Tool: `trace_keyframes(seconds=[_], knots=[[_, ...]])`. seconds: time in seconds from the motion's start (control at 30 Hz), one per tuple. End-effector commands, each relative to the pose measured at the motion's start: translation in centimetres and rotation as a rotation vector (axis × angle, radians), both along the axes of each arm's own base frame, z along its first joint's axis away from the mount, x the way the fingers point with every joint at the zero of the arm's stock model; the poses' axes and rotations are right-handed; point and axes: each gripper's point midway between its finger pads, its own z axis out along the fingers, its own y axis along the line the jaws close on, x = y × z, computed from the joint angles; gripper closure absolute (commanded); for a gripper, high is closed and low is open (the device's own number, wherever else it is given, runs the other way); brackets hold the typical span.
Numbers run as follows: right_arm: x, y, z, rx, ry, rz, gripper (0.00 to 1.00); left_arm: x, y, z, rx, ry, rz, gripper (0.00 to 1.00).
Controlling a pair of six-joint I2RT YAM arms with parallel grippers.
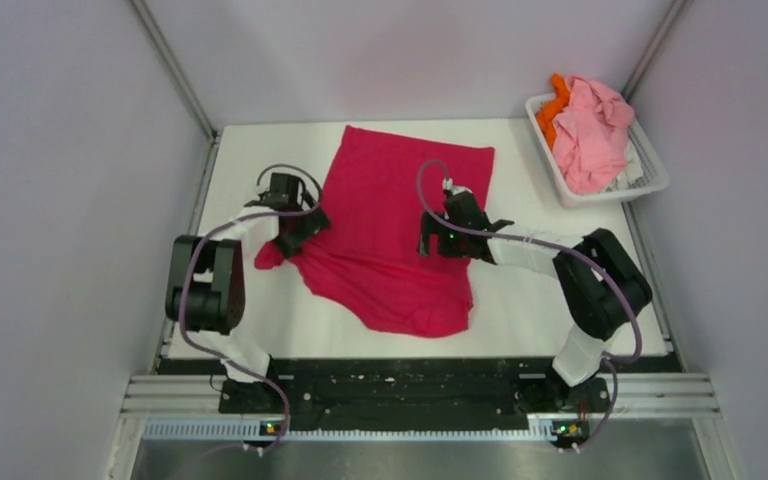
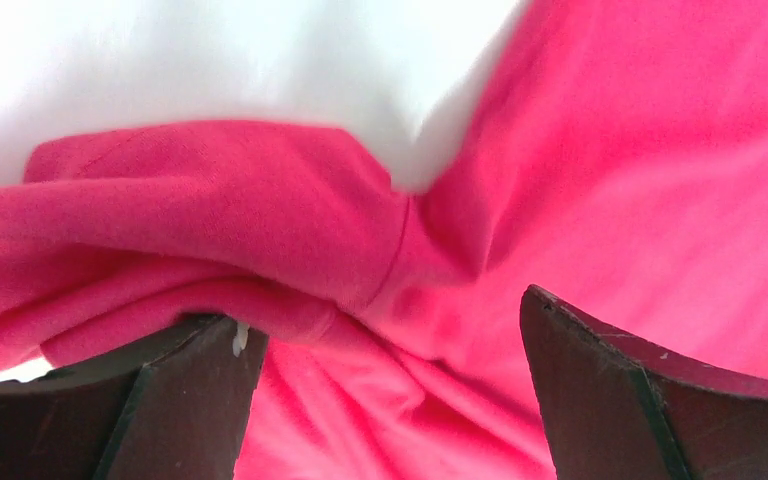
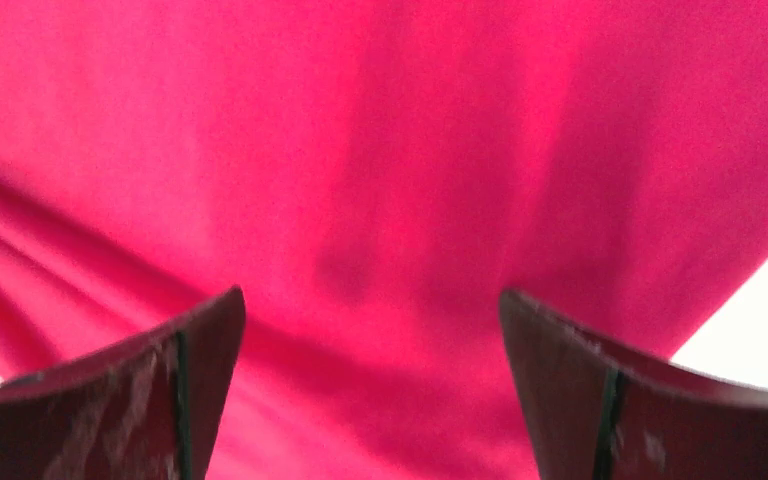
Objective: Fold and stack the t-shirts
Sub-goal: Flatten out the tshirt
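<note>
A magenta-red t-shirt lies spread on the white table, its near part rumpled. My left gripper is open over the shirt's bunched left sleeve, one finger touching the fold. My right gripper is open just above the shirt's right side, nothing between its jaws. A light pink shirt and an orange one lie heaped in the basket at the back right.
The white slatted basket stands at the table's far right corner. Grey walls close in the table on three sides. The arms' mounting rail runs along the near edge.
</note>
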Motion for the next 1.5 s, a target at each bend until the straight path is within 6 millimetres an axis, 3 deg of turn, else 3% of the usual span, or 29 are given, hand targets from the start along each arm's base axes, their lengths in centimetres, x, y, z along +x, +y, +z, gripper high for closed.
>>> trace_keyframes(seconds=[0.0, 0.07, 0.1, 0.13, 0.23, 0.3, 0.37, 0.47, 0.53, 0.63, 0.7, 0.77, 0.83, 0.97, 1.1, 1.17, 1.23, 1.33, 1.47], knots=[[-4.1, 3.3, -1.9, 0.145, 0.085, 0.117, 0.01, 5.2, 3.5, -2.3, 0.144, 0.087, 0.057, 0.01], [-7.4, 4.9, -3.3, 0.122, 0.122, 0.192, 0.01, 9.7, 2.3, -2.3, 0.106, 0.069, 0.012, 0.01], [-9.2, 6.2, -3.7, 0.111, 0.144, 0.244, 0.01, 12.9, 1.4, -1.3, 0.076, 0.019, -0.018, 0.01], [-10.8, 7.8, -3.9, 0.112, 0.160, 0.293, 0.01, 14.2, 0.7, -2.0, 0.050, 0.024, -0.045, 0.01], [-15.7, 13.2, -3.6, 0.172, 0.213, 0.419, 0.02, 20.3, -2.3, -0.9, -0.057, -0.073, -0.128, 0.01], [-18.8, 17.3, -1.8, 0.255, 0.206, 0.533, 0.01, 22.6, -4.4, 0.6, -0.128, -0.153, -0.197, 0.01], [-20.3, 20.2, 0.8, 0.315, 0.173, 0.618, 0.01, 23.8, -6.0, 2.5, -0.172, -0.232, -0.261, 0.01], [-18.4, 21.0, 4.5, 0.324, 0.051, 0.593, 0.01, 23.6, -5.4, 5.3, -0.113, -0.278, -0.283, 0.01], [-15.3, 19.2, 6.2, 0.272, -0.045, 0.487, 0.01, 22.3, -3.6, 7.2, -0.017, -0.271, -0.261, 0.01], [-11.9, 14.7, 7.0, 0.227, -0.078, 0.335, 0.01, 19.1, -1.4, 10.6, 0.088, -0.283, -0.240, 0.01], [-11.0, 12.0, 6.9, 0.205, -0.086, 0.274, 0.01, 15.7, -0.1, 12.4, 0.129, -0.271, -0.200, 0.01], [-11.3, 9.5, 6.0, 0.140, -0.096, 0.251, 0.01, 10.6, 1.7, 13.9, 0.170, -0.267, -0.132, 0.01], [-11.5, 7.5, 5.0, 0.092, -0.088, 0.212, 0.01, 5.7, 2.6, 14.1, 0.163, -0.271, -0.064, 0.01], [-10.3, 4.0, 3.5, 0.110, -0.048, 0.108, 0.01, -3.5, 3.2, 11.4, 0.104, -0.261, 0.023, 0.01], [-7.5, -1.9, 2.2, -0.045, -0.059, -0.072, 0.01, -10.2, 2.0, 8.8, 0.000, -0.244, -0.001, 0.01], [-6.5, -4.3, 1.7, -0.109, -0.068, -0.138, 0.01, -12.4, 2.2, 7.9, -0.001, -0.223, -0.004, 0.01], [-5.9, -5.8, 0.7, -0.112, -0.040, -0.178, 0.01, -13.2, 1.7, 7.4, -0.026, -0.239, -0.029, 0.01], [-5.9, -6.1, -0.6, -0.062, -0.007, -0.186, 0.01, -13.1, 0.1, 6.8, -0.096, -0.260, -0.094, 0.01], [-6.3, -6.5, -2.0, -0.067, 0.012, -0.204, 0.01, -12.7, -1.4, 3.8, -0.156, -0.177, -0.147, 0.01]])
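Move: The red t-shirt lies just under both open grippers, its middle about 20 cm to the right of the left hand and level with it, and 2 cm lower. From that hand the shirt's far left corner is roughly 26 cm ahead and 10 cm right, the bunched left sleeve 8 cm left and 4 cm back. For the right hand, the shirt's middle is about 10 cm left, 3 cm ahead and 3 cm lower; the far right corner is 23 cm ahead, 12 cm right. Over the t-shirt's left side the left hand sweeps low and forward some 24 cm towards the far left corner, then lifts and swings back about 38 cm, sinking over the near left part. Meanwhile the right hand brushes back and left across the near cloth, turning some 35 degrees counter-clockwise, then reverses, rising briefly, and settles low at the near right corner. All fingers stay open. ##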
